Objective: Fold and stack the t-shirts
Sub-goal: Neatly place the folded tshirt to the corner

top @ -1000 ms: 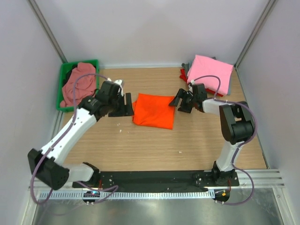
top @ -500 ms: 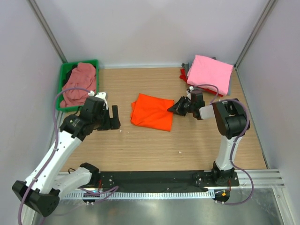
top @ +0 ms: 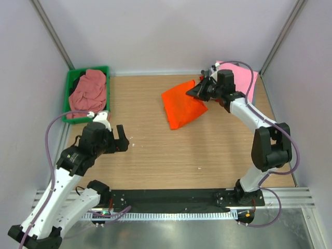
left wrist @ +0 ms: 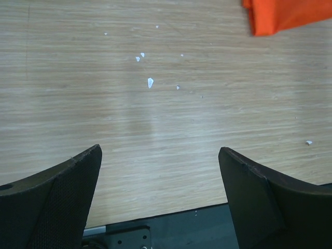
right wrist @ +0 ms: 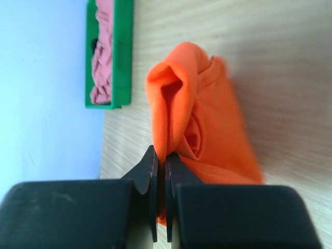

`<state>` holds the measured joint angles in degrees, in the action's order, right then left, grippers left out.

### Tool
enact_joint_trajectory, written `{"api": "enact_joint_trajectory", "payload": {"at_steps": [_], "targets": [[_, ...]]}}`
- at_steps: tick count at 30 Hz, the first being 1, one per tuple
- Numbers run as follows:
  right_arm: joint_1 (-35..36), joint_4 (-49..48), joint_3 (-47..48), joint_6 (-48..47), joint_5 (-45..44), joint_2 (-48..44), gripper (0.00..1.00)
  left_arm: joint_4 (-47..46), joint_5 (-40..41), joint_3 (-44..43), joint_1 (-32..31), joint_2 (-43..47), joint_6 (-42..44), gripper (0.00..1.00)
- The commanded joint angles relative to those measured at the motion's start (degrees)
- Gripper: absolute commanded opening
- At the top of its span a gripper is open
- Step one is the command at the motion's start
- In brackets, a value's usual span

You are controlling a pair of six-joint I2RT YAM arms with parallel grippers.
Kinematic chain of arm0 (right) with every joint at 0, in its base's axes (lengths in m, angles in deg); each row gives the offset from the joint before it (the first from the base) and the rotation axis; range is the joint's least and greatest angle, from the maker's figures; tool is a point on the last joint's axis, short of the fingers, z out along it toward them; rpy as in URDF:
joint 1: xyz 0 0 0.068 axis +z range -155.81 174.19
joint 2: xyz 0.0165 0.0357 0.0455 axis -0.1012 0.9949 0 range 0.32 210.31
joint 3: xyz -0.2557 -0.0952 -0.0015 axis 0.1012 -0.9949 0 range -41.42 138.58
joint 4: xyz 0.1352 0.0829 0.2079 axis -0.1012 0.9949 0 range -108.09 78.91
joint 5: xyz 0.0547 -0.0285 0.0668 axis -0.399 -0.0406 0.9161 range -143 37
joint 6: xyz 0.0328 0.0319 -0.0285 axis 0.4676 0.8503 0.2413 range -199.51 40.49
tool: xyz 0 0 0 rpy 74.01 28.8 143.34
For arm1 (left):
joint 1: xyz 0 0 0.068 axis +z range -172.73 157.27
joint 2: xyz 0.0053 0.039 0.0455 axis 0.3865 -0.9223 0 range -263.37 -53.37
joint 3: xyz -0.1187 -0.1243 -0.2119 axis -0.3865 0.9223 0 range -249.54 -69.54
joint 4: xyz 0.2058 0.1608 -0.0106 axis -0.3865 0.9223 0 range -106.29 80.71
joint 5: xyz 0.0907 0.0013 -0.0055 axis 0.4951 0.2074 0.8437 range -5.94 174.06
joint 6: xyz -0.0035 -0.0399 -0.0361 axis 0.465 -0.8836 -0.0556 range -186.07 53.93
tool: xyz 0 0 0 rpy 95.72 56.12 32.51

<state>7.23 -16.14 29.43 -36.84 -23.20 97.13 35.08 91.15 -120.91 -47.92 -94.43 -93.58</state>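
Note:
A folded bright orange t-shirt hangs lifted over the back middle of the table, pinched at its right edge by my right gripper, which is shut on it. In the right wrist view the orange t-shirt bunches up from between the closed fingers. Just behind the right gripper lies a folded pink t-shirt on a stack at the back right. My left gripper stands open over bare wood at the left, with nothing between its fingers. A corner of the orange t-shirt shows far ahead of it.
A green bin at the back left holds a crumpled dusty-pink shirt. Red and grey cloth pokes out under the pink stack. White crumbs dot the wood. Grey walls close three sides; a black rail runs along the near edge.
My right gripper shut on the orange t-shirt's right edge and lifted it back and to the right, toward the pink stack. My left gripper opened wider and drew back toward the near left.

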Motion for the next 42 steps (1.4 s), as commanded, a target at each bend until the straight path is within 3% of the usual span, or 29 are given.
{"api": "enact_joint_trajectory", "payload": {"at_steps": [1,12,20,26,34,42], "targets": [[-0.99,13.32,8.67,-4.97,-2.47,-2.25,0.01,-5.41,2.58,0.22,0.32,4.05,-0.88,0.96],[-6.18,31.60,38.11,-12.00,-5.89,6.71,0.01,-6.11,1.96,1.37,0.32,4.50,-1.41,0.94],[-11.36,38.21,56.65,-12.00,-4.49,13.92,0.01,-6.29,0.91,1.36,0.32,3.62,-1.15,0.92],[-16.46,38.65,61.60,-10.60,-1.86,16.74,0.01,-6.55,0.29,1.54,0.32,3.44,-0.97,0.91],[-21.21,34.09,58.00,-8.75,1.13,18.84,0.01,-6.55,-0.24,1.63,0.32,3.18,-0.79,0.91],[-22.79,28.99,66.24,-1.91,4.38,25.86,0.01,-6.64,-0.41,1.63,0.32,2.83,-0.71,0.90]]}}
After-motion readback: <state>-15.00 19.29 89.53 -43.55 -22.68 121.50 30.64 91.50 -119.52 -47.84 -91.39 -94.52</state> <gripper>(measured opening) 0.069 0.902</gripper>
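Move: Some 14 cm ahead of the right hand, 20 cm to its right and 16 cm below lies the stack of folded t-shirts, pink on top. The orange t-shirt is already pinched and hangs with its middle about 10 cm under that hand, 3 cm to its left and 1 cm back. The green bin stands roughly 49 cm left and 7 cm ahead, 15 cm lower. From the left hand the stack is about 38 cm ahead and 48 cm right, 16 cm below. Keeping its pinch on the orange t-shirt's edge, the right hand swings up, forward and to the right towards the stack, climbing about 16 cm and then carrying mostly rightwards, some 20 cm in all. It finally eases forward and sinks about 4 cm, having turned roughly 20 degrees clockwise. ##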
